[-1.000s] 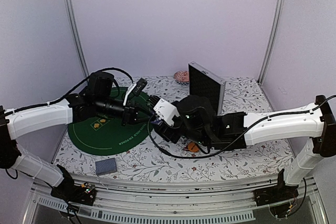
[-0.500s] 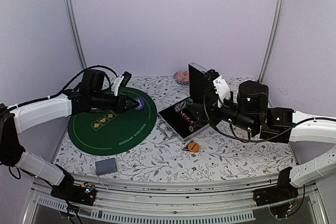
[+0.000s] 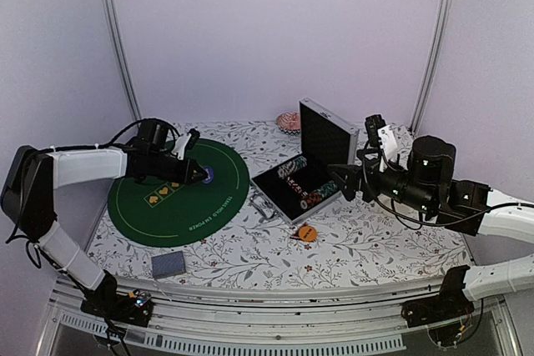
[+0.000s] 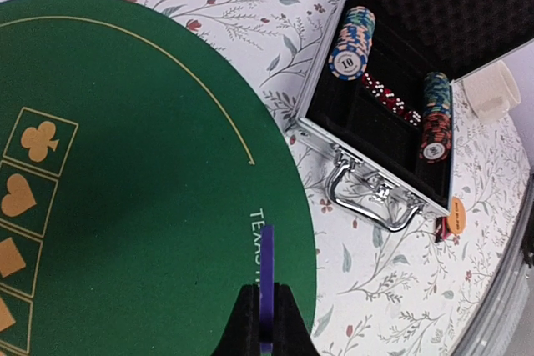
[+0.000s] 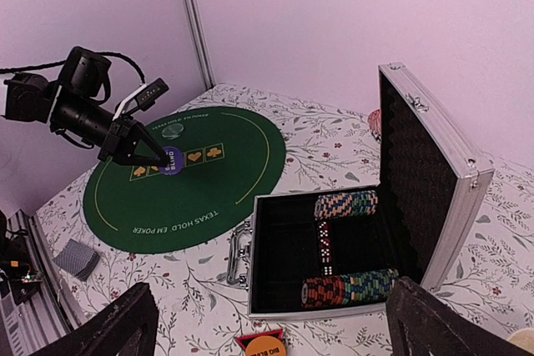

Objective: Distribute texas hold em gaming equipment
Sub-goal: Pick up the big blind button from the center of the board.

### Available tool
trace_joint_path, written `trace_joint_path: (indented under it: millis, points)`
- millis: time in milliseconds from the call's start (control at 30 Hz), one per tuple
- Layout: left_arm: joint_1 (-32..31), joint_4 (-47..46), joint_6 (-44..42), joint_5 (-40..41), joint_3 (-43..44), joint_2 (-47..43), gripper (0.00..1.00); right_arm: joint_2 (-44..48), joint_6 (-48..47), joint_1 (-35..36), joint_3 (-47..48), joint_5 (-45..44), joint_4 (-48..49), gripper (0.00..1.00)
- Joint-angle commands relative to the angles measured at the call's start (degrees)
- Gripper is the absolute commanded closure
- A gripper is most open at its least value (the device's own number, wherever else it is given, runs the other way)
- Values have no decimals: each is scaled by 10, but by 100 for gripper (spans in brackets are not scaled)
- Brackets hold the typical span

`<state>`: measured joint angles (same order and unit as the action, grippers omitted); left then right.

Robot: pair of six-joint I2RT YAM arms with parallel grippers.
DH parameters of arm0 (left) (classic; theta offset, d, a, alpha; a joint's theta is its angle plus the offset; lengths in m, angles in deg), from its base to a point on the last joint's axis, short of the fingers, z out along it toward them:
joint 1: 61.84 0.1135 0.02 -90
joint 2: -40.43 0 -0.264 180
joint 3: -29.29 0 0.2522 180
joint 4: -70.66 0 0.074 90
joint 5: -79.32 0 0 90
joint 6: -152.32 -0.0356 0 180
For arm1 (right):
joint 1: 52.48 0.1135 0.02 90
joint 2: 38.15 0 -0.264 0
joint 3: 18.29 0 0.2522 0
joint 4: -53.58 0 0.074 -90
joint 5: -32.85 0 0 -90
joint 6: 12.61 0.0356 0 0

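Note:
My left gripper is shut on a purple blind button, held edge-on between its fingers just above the right part of the green round mat. Two rows of striped poker chips lie in the open silver case, with dice between them. In front of the case an orange round button lies on the tablecloth. A deck with grey-blue backs sits near the front left edge. Right of the case, my right gripper hangs open and empty, facing it.
The case lid stands upright at the back, its handle pointing toward the mat. A cream mug stands right of the case. A pink object lies by the back wall. Metal frame posts rise at both back corners.
My right arm has swung from over the case back to the right, and its jaws have opened wide. My left gripper, still holding the purple button, has drawn slightly left over the mat.

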<state>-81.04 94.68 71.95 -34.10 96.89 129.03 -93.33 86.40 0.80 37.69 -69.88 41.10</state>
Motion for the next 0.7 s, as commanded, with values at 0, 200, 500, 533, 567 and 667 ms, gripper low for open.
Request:
trace_joint_path:
  millis: [0,200,500,533,567,667]
  points:
    - [13,14,0,6,21,11,100,-2,17,-8,-7,17,-21,2]
    - [18,15,2,6,21,14,100,-26,19,-14,4,22,-25,2]
    - [18,18,3,6,23,13,100,-59,24,-15,23,27,-37,2]
    - [19,19,3,8,23,13,100,-69,24,-15,28,27,-45,2]
    - [19,19,4,10,23,13,100,-77,27,-15,35,24,-55,2]
    - [22,22,12,16,24,14,100,-109,40,-16,65,1,-97,2]
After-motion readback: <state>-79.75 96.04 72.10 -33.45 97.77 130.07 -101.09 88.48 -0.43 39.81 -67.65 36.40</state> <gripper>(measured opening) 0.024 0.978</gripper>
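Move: The big blind button lies roughly 3 cm ahead of the open right hand, 4 cm to its left and some 23 cm below. Beyond the button, the open chip case has its middle about 17 cm ahead of that hand and 5 cm left; the case handle is 11 cm ahead and 14 cm left, the mug 13 cm ahead and 21 cm right. From the left hand, the button is about 12 cm back, 30 cm right and 8 cm lower. The right hand, its fingers already wide open, sinks about 5 cm towards the big blind button in front of the chip case, easing just over a centimetre forward and left and tipping its fingers some 10 degrees further down. It is still well above the table and touches nothing, while the left hand keeps the purple blind button pinched over the green board, settling barely a centimetre before holding still. ##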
